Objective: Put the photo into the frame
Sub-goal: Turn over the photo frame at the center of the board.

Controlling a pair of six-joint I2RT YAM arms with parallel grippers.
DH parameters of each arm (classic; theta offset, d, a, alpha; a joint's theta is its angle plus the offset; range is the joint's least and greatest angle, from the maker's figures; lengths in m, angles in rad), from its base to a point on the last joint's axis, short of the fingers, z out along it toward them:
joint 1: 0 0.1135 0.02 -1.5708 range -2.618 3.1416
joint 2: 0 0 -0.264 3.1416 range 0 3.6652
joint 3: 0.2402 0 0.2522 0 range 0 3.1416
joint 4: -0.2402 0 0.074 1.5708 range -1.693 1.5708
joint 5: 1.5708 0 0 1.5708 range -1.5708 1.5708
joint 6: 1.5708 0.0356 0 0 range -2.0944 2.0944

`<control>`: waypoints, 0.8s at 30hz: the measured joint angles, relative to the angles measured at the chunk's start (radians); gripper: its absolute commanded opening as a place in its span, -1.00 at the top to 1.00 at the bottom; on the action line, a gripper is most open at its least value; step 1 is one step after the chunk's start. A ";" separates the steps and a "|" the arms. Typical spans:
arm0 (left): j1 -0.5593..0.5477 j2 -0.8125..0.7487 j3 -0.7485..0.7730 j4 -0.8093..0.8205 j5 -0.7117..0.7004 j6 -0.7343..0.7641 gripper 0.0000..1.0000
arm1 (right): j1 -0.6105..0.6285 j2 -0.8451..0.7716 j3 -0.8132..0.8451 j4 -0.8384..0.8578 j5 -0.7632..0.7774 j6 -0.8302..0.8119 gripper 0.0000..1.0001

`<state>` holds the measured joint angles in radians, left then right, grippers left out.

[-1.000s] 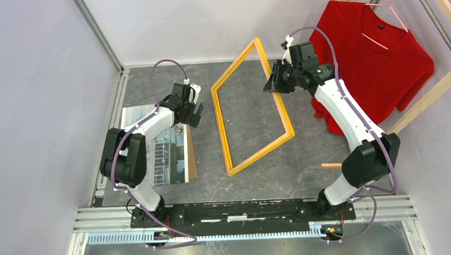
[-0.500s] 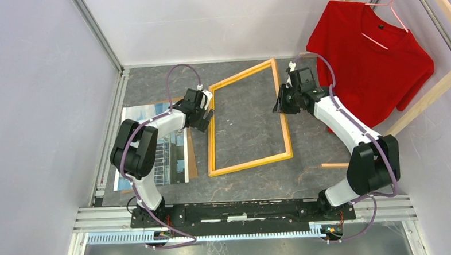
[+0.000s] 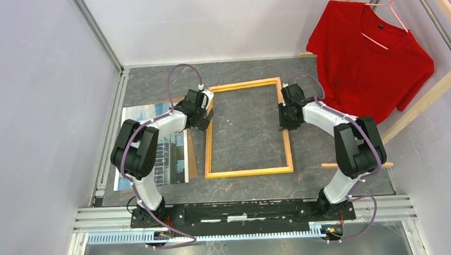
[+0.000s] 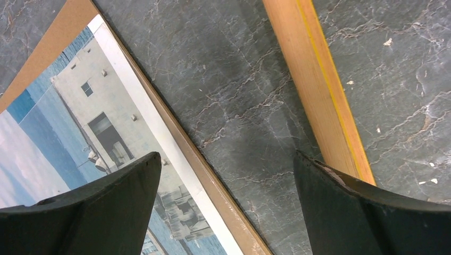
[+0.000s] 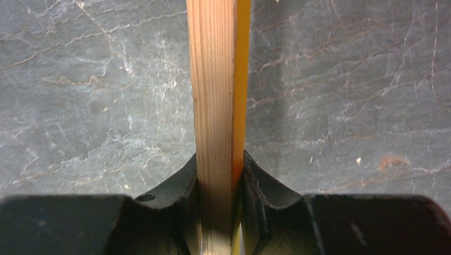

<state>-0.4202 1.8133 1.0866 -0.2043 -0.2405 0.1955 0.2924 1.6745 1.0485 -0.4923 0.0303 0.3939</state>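
Note:
The frame [image 3: 249, 172] lies flat on the dark table, light wood side up with a yellow edge showing. My right gripper [image 3: 284, 114] is shut on its right rail [image 5: 218, 85], both pads pressed against the wood. My left gripper [image 3: 206, 114] hangs open just above the frame's left rail [image 4: 319, 90], holding nothing. The photo [image 3: 155, 148], white buildings against blue sky, lies face up at the left on a brown backing panel [image 4: 74, 21]. Its white border [image 4: 159, 138] runs between my left fingers.
A red shirt [image 3: 375, 57] hangs on a wooden rack [image 3: 428, 90] at the right, close behind the right arm. A small wooden stick [image 3: 331, 165] lies by the frame's near right corner. Metal cage rails [image 3: 106, 138] border the table on the left.
The right gripper has lowered the frame from a tilted, lifted pose until it lies flat on the table. The left gripper moved right to the frame's left rail and stayed open.

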 measured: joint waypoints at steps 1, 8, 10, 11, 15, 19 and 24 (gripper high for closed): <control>-0.003 0.000 -0.001 0.002 -0.003 0.000 -1.00 | 0.000 0.010 0.000 0.011 0.004 -0.004 0.57; -0.009 -0.002 -0.009 0.016 -0.015 0.000 -1.00 | 0.000 0.088 0.008 0.080 0.034 -0.030 0.42; -0.009 -0.003 -0.011 0.020 -0.015 0.000 -1.00 | 0.001 0.094 0.012 0.086 0.042 -0.034 0.23; -0.009 -0.003 -0.013 0.021 -0.014 0.000 -1.00 | 0.001 0.096 0.012 0.090 0.045 -0.035 0.14; -0.009 -0.003 -0.013 0.023 -0.014 0.000 -1.00 | 0.002 0.104 0.019 0.107 0.070 -0.041 -0.29; -0.009 -0.003 -0.013 0.023 -0.013 0.000 -1.00 | 0.002 0.113 0.028 0.112 0.099 -0.054 -0.41; -0.009 -0.003 -0.013 0.023 -0.011 0.000 -1.00 | 0.002 0.113 0.029 0.110 0.116 -0.058 -0.43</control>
<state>-0.4290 1.8103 1.0740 -0.1818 -0.2520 0.1951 0.2943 1.7874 1.0771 -0.3824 0.1463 0.3359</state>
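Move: The photo frame, already turned almost fully over, is pinched by its right rail in the right fingers, with its left rail down. Its middle lies about 15 cm left of and 2 cm nearer than the right hand, some 3 cm lower. The photo's middle is roughly 51 cm left and 6 cm nearer. From the idle left hand, the photo frame's middle is about 18 cm right, 2 cm back and 3 cm below. The photo frame's raised right rail is lowered the last 2 cm or so to the board by the right hand, which works forward about 3 cm overall and drifts slightly left. Once down, its fingers open from their pinch to about twice the gap and let go of the rail, staying low astride it as the wrist tips a few degrees, its left side sinking. ##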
